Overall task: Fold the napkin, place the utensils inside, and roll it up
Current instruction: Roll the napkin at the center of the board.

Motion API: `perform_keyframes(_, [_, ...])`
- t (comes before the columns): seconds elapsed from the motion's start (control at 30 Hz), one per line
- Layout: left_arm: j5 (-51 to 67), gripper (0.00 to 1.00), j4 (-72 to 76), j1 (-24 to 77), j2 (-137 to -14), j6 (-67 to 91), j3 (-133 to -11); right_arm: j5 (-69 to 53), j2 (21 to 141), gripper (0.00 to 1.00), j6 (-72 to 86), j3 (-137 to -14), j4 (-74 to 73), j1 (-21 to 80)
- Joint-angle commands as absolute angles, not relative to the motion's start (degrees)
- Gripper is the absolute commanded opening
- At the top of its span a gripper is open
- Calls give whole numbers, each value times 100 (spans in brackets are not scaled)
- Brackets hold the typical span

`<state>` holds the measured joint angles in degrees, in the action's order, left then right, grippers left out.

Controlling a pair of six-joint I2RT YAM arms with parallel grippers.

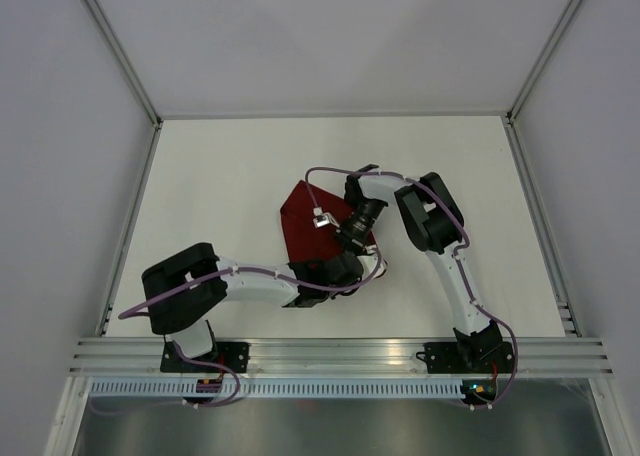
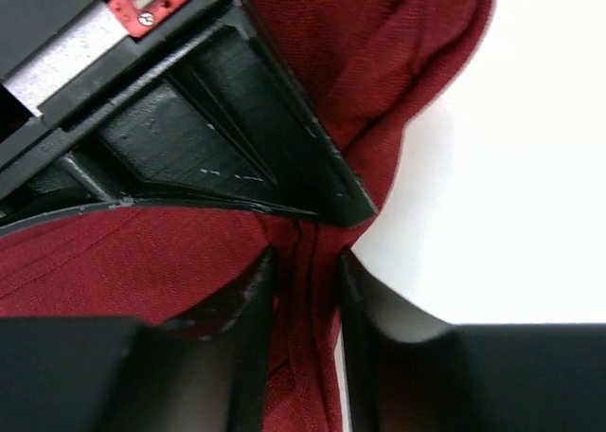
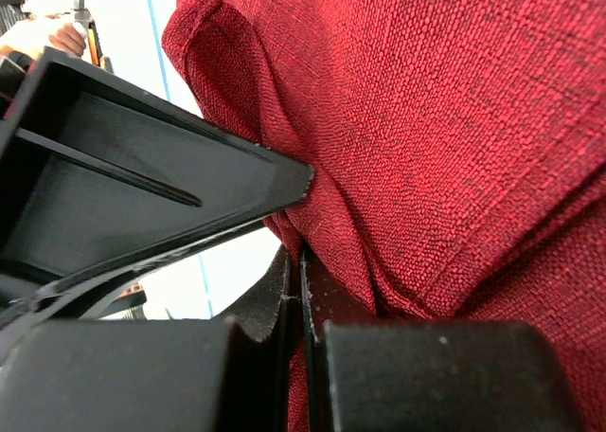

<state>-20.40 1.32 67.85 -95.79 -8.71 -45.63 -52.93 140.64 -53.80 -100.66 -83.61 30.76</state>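
The dark red napkin (image 1: 300, 221) lies bunched near the table's middle, with both grippers meeting at its near right corner. My right gripper (image 1: 358, 244) is shut on the cloth's hem, and in the right wrist view its fingers (image 3: 303, 285) press together on the red napkin (image 3: 454, 119). My left gripper (image 1: 362, 266) comes in from the left. In the left wrist view its gripper (image 2: 305, 271) straddles an upright ridge of napkin (image 2: 398, 53), with a thin sliver of gap at the right finger. The right gripper's black finger (image 2: 218, 138) sits just above it. The utensils are out of view.
The white table (image 1: 230, 176) is walled on three sides. A metal rail (image 1: 340, 351) runs along the near edge between the arm bases. The left gripper's black finger (image 3: 142, 167) crowds the left of the right wrist view.
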Motion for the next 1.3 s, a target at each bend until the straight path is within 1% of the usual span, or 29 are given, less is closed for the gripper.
perform_keyframes(0.0, [-1530, 33, 35, 6680, -9835, -906, -4711, -4816, 14291, 0, -5765, -10186, -8007, 2953])
perform_keyframes(0.07, [-1293, 22, 35, 6575, -9896, -835, -4763, -4825, 14274, 0, -5783, -10178, -8042, 2944])
perform_keyframes(0.13, [-1047, 16, -182, 6478, -9931, -809, -4834, -4851, 14238, 1, -5783, -10178, -8068, 2918])
perform_keyframes(0.17, [-959, 10, -211, 6443, -9940, -809, -4851, -4869, 14203, 4, -5783, -10169, -8068, 2901])
perform_keyframes(0.2, [-880, 8, -228, 6373, -9975, -800, -4878, -4895, 14125, 6, -5809, -10152, -8086, 2883])
perform_keyframes(0.23, [-766, 3, -255, 6363, -9984, -791, -4895, -4922, 14072, 9, -5827, -10134, -8086, 2874])
perform_keyframes(0.27, [-686, 2, -246, 6337, -9993, -765, -4896, -4931, 14028, 19, -5836, -10108, -8069, 2831])
perform_keyframes(0.33, [-441, 2, -237, 6267, -10011, -704, -4896, -4992, 13800, 30, -5810, -10046, -7990, 2786])
perform_keyframes(0.37, [-352, 2, -237, 6258, -10019, -694, -4896, -5027, 13712, 40, -5801, -10028, -7954, 2760])
perform_keyframes(0.47, [-132, 2, -237, 6223, -10055, -642, -4887, -5150, 13255, 52, -5459, -9923, -7586, 2646])
perform_keyframes(0.5, [-27, 2, -255, 6188, -10089, -615, -4887, -5176, 12993, 54, -5397, -9827, -7376, 2602])
perform_keyframes(0.53, [-26, 2, -281, 6170, -10099, -598, -4887, -5203, 12860, 57, -5153, -9757, -7235, 2506])
perform_keyframes(0.67, [298, 2, -343, 6126, -10142, -414, -4887, -5134, 12123, 59, -4397, -9458, -6427, 2233])
perform_keyframes(0.7, [464, 2, -343, 6100, -10151, -300, -4904, -5089, 11998, 59, -4064, -9257, -5816, 2172])
perform_keyframes(0.8, [763, 2, -299, 6038, -10230, -89, -4948, -4878, 11576, 60, -3043, -8879, -4681, 1812])
perform_keyframes(0.87, [922, 2, -246, 5977, -10327, -61, -4939, -4904, 11331, 60, -2718, -8685, -4352, 1504])
perform_keyframes(0.93, [1229, 2, -167, 5907, -10423, 254, -4922, -5009, 11128, 61, -2637, -8544, -4018, 1171])
perform_keyframes(1.03, [1677, 2, -123, 5740, -10634, 465, -4939, -4870, 10645, 60, -2960, -8245, -3850, 915])
perform_keyframes(1.13, [2161, 2, -202, 5511, -10784, 562, -4992, -4537, 9978, 60, -3287, -7631, -3482, 888])
perform_keyframes(1.17, [2293, 2, -228, 5441, -10810, 571, -5010, -4474, 9593, 60, -3331, -7411, -3306, 888])
perform_keyframes(1.27, [2855, 2, -316, 5038, -10872, 606, -5062, -4333, 8915, 60, -3331, -6402, -2456, 879])
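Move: The napkin's folded edge lies between the left hand's half-open fingertips, with no reach left. The right hand's shut fingertips hold that same edge, about 2 cm ahead of the left hand. The napkin's flat middle is some 5 cm ahead of the left hand and 7 cm to its left; its far corner is about 14 cm ahead and 12 cm left, each roughly 2 cm lower. Left pinches the napkin edge, shifting 6 cm right; the right releases it, lifting away forward-right some 15 cm. ##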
